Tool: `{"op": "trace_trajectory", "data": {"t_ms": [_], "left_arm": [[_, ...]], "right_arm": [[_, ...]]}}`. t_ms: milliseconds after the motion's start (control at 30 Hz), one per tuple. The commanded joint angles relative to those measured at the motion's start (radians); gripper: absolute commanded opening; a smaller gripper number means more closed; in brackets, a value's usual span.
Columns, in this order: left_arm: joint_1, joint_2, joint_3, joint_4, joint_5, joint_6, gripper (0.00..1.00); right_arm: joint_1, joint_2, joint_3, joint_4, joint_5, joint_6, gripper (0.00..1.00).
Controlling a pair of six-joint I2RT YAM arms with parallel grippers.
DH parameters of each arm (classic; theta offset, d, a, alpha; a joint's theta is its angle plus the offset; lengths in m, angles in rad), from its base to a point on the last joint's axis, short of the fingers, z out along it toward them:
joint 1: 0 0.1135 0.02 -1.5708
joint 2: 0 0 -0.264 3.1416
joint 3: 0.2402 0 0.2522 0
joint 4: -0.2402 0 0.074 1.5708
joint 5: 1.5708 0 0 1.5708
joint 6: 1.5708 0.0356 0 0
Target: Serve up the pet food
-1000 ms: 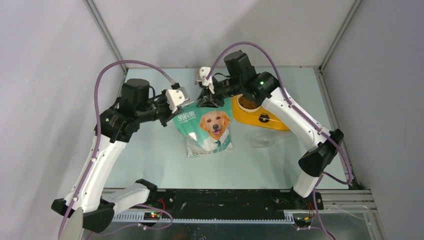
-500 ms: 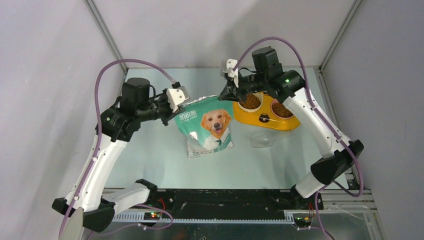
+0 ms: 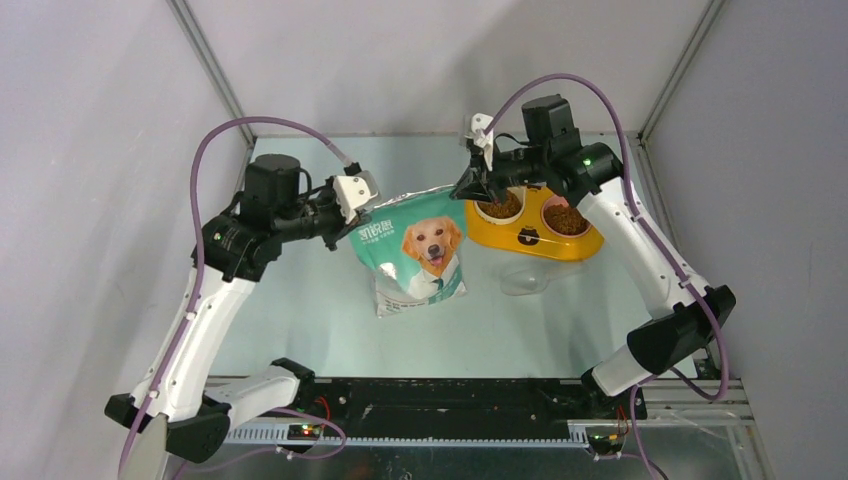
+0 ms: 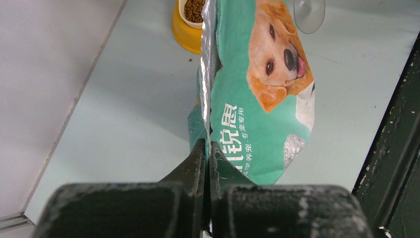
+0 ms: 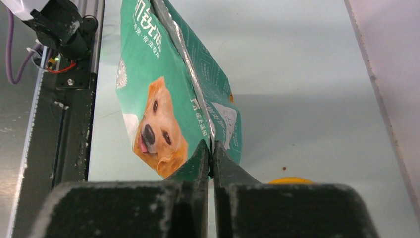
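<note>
The teal-and-white bag (image 3: 415, 262) with the golden dog stands upright at mid-table. My left gripper (image 3: 361, 217) is shut on its top left corner; in the left wrist view the fingertips (image 4: 208, 145) pinch the bag (image 4: 257, 99) at its silver top seam. My right gripper (image 3: 468, 188) is shut on the top right corner, where the jaws (image 5: 210, 147) clamp the seam of the bag (image 5: 158, 99). The top edge runs flat and closed between the two grippers. Brown pet food (image 3: 500, 207) fills both bowls of the yellow feeder (image 3: 530, 240).
A clear plastic scoop (image 3: 525, 283) lies in front of the feeder. A stray pellet (image 5: 285, 167) lies on the table behind the bag. The black rail (image 3: 450, 395) with the arm bases runs along the near edge. Grey walls enclose the left, back and right.
The right gripper slid rightward along the bag's top edge to its right corner and shut there. The left gripper finished closing on the left corner. The bag stayed in place.
</note>
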Motion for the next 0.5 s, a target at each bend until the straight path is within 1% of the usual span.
{"op": "trace_trajectory", "data": {"t_ms": [0, 67, 133, 167, 233, 267, 300, 367, 400, 433, 467], "left_arm": [[0.011, -0.014, 0.035, -0.037, -0.038, -0.015, 0.09], [0.011, -0.016, 0.051, -0.043, -0.040, -0.020, 0.28], [0.014, -0.018, 0.082, -0.068, -0.045, -0.017, 0.37], [0.017, -0.020, 0.108, -0.094, -0.051, -0.006, 0.38], [0.033, -0.031, 0.140, -0.131, -0.067, 0.015, 0.41], [0.050, -0.043, 0.144, -0.138, -0.080, 0.021, 0.42], [0.059, -0.051, 0.141, -0.144, -0.110, 0.030, 0.42], [0.102, -0.078, 0.112, -0.129, -0.154, 0.034, 0.46], [0.140, -0.096, 0.082, -0.115, -0.183, 0.011, 0.51], [0.179, -0.105, 0.062, -0.074, -0.196, -0.007, 0.53], [0.202, -0.122, 0.017, -0.051, -0.212, -0.054, 0.58]], "right_arm": [[-0.046, -0.048, -0.003, 0.029, 0.061, 0.023, 0.16], [-0.060, -0.051, 0.003, 0.035, 0.064, 0.048, 0.24], [-0.097, -0.058, 0.012, 0.041, 0.039, 0.082, 0.28], [-0.134, -0.068, 0.017, 0.042, 0.016, 0.094, 0.29], [-0.198, -0.085, 0.013, 0.046, -0.011, 0.126, 0.35], [-0.221, -0.093, 0.008, 0.051, -0.018, 0.144, 0.36], [-0.271, -0.108, -0.004, 0.054, -0.026, 0.154, 0.39], [-0.345, -0.132, -0.036, 0.064, -0.037, 0.191, 0.42], [-0.394, -0.139, -0.063, 0.071, -0.040, 0.220, 0.43], [-0.416, -0.155, -0.078, 0.075, -0.042, 0.248, 0.45], [-0.459, -0.173, -0.107, 0.081, -0.039, 0.263, 0.47]]}}
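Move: Both hands are still pinching the pet food bag's top edge, the left hand at its left corner, the right hand at its right. The bag's middle lies about 9 cm right of the left hand, roughly level with it and 13 cm below. From the right hand it is some 9 cm left, 5 cm back and 13 cm down. The white bowl is about 12 cm ahead and 8 cm right of the right hand, the clear scoop 16 cm right and 2 cm back, both far below. Both hands let go of the bag's top corners, fingers opening to about half, and draw apart. The right goes off quickly, some 12 cm to the right and 5 cm forward, out over the bowls' side, swinging about 25 degrees clockwise. The left backs off more slowly, about 5 cm left and 3 cm up, turning some 10 degrees counter-clockwise. ##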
